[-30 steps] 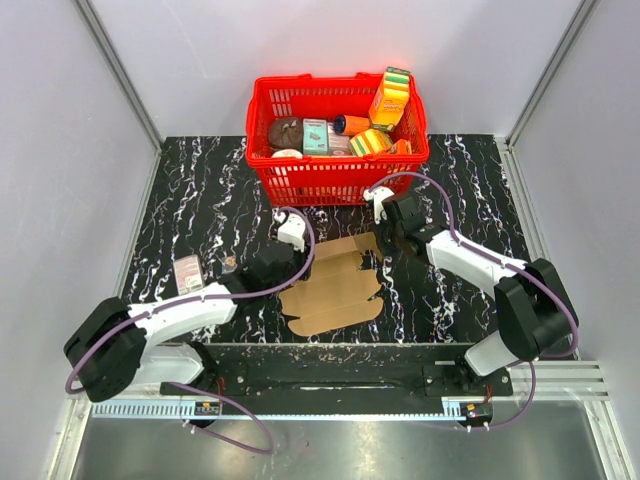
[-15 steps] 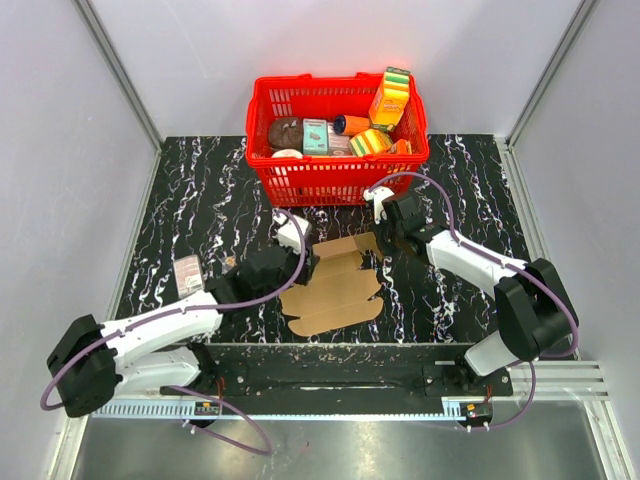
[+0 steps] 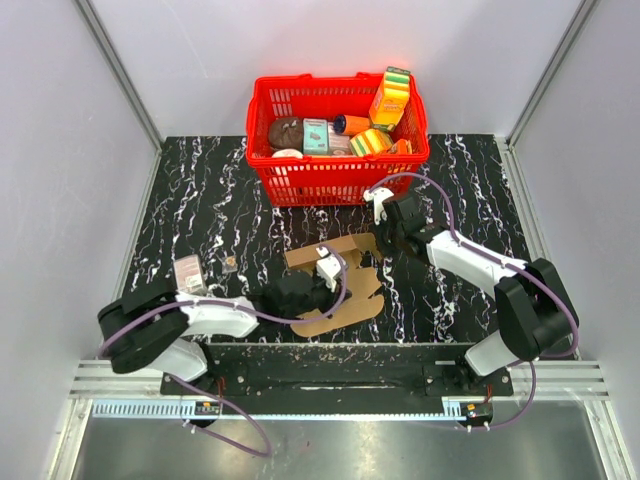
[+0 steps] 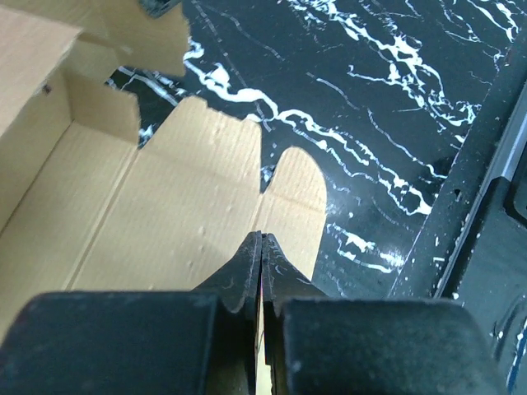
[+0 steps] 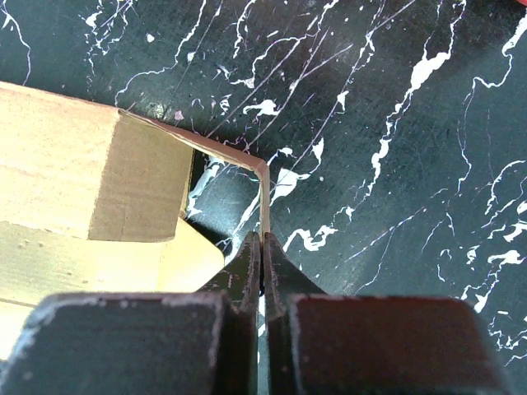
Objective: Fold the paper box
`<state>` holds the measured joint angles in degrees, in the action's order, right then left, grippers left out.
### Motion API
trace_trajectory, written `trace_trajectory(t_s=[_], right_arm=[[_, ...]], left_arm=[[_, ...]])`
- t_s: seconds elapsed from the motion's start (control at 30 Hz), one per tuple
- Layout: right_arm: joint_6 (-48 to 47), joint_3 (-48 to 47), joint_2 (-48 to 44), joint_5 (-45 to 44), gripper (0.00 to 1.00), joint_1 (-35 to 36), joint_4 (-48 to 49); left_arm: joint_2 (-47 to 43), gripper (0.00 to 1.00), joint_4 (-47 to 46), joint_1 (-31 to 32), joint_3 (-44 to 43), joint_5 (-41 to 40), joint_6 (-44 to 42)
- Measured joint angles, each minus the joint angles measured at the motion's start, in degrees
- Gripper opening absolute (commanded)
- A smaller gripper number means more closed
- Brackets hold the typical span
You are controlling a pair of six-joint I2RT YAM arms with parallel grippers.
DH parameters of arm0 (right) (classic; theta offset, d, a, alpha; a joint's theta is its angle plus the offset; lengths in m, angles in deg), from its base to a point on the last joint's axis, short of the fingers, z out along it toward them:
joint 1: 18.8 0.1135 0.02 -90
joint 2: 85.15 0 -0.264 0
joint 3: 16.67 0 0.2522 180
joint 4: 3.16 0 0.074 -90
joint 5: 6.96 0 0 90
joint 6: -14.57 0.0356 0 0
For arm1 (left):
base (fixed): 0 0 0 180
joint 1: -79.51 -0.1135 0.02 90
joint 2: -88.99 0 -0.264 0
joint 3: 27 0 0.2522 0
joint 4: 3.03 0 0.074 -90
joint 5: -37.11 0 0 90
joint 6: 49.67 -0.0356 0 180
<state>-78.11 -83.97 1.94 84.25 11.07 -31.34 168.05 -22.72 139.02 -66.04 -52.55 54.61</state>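
Observation:
The paper box [image 3: 350,292] lies as a partly unfolded brown cardboard sheet on the black marble table, near the front centre. My left gripper [image 3: 330,288] hovers low over its middle panel. In the left wrist view its jaws [image 4: 262,239] are shut over the crease beside a rounded flap of the paper box [image 4: 165,214], with nothing visibly between them. My right gripper [image 3: 381,244] sits at the sheet's far right corner. In the right wrist view it [image 5: 263,237] is shut on the thin edge of a raised flap of the paper box [image 5: 74,156].
A red basket [image 3: 262,172] full of colourful packages stands at the back centre, just beyond the right gripper. A small wrapped packet [image 3: 188,272] and a tiny object [image 3: 230,263] lie on the left. The table's front edge and metal rail [image 4: 473,206] run close by the sheet.
My left arm swung right and toward the front, bringing its gripper over the cardboard, and its jaws went from open to shut. The sheet's far left part shifted. The right gripper stayed put.

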Motion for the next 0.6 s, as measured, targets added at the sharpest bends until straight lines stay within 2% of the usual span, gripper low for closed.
trace_trajectory(t_s=[0.27,0.6], right_arm=[[0.4,0.0,0.0,1.3,0.0,0.0,0.0],[1.1,0.0,0.0,2.2,0.0,0.0,0.0]], left_arm=[[12.2,0.0,-10.0,2.6,-6.3,0.0,-3.2],[21.0,0.0,-9.9,2.7,-12.8,-2.7,-6.4]])
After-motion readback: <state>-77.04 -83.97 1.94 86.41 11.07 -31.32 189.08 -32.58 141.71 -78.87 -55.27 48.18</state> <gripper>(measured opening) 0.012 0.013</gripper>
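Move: The box's flat right side tab lies about 6 cm to the right of the left hand, 3 cm ahead and some 4 cm below; the rounded tab is about 8 cm right and 1 cm back, equally low. The end flap of the raised far wall is roughly 12 cm ahead and 8 cm right, near hand height. From the right hand, which already pinches that flap, the side tab is 8 cm back, 3 cm left and 4 cm down. Shut left hand sweeps about 7 cm right, 3 forward, towards the side tab; right keeps pinching the flap. ##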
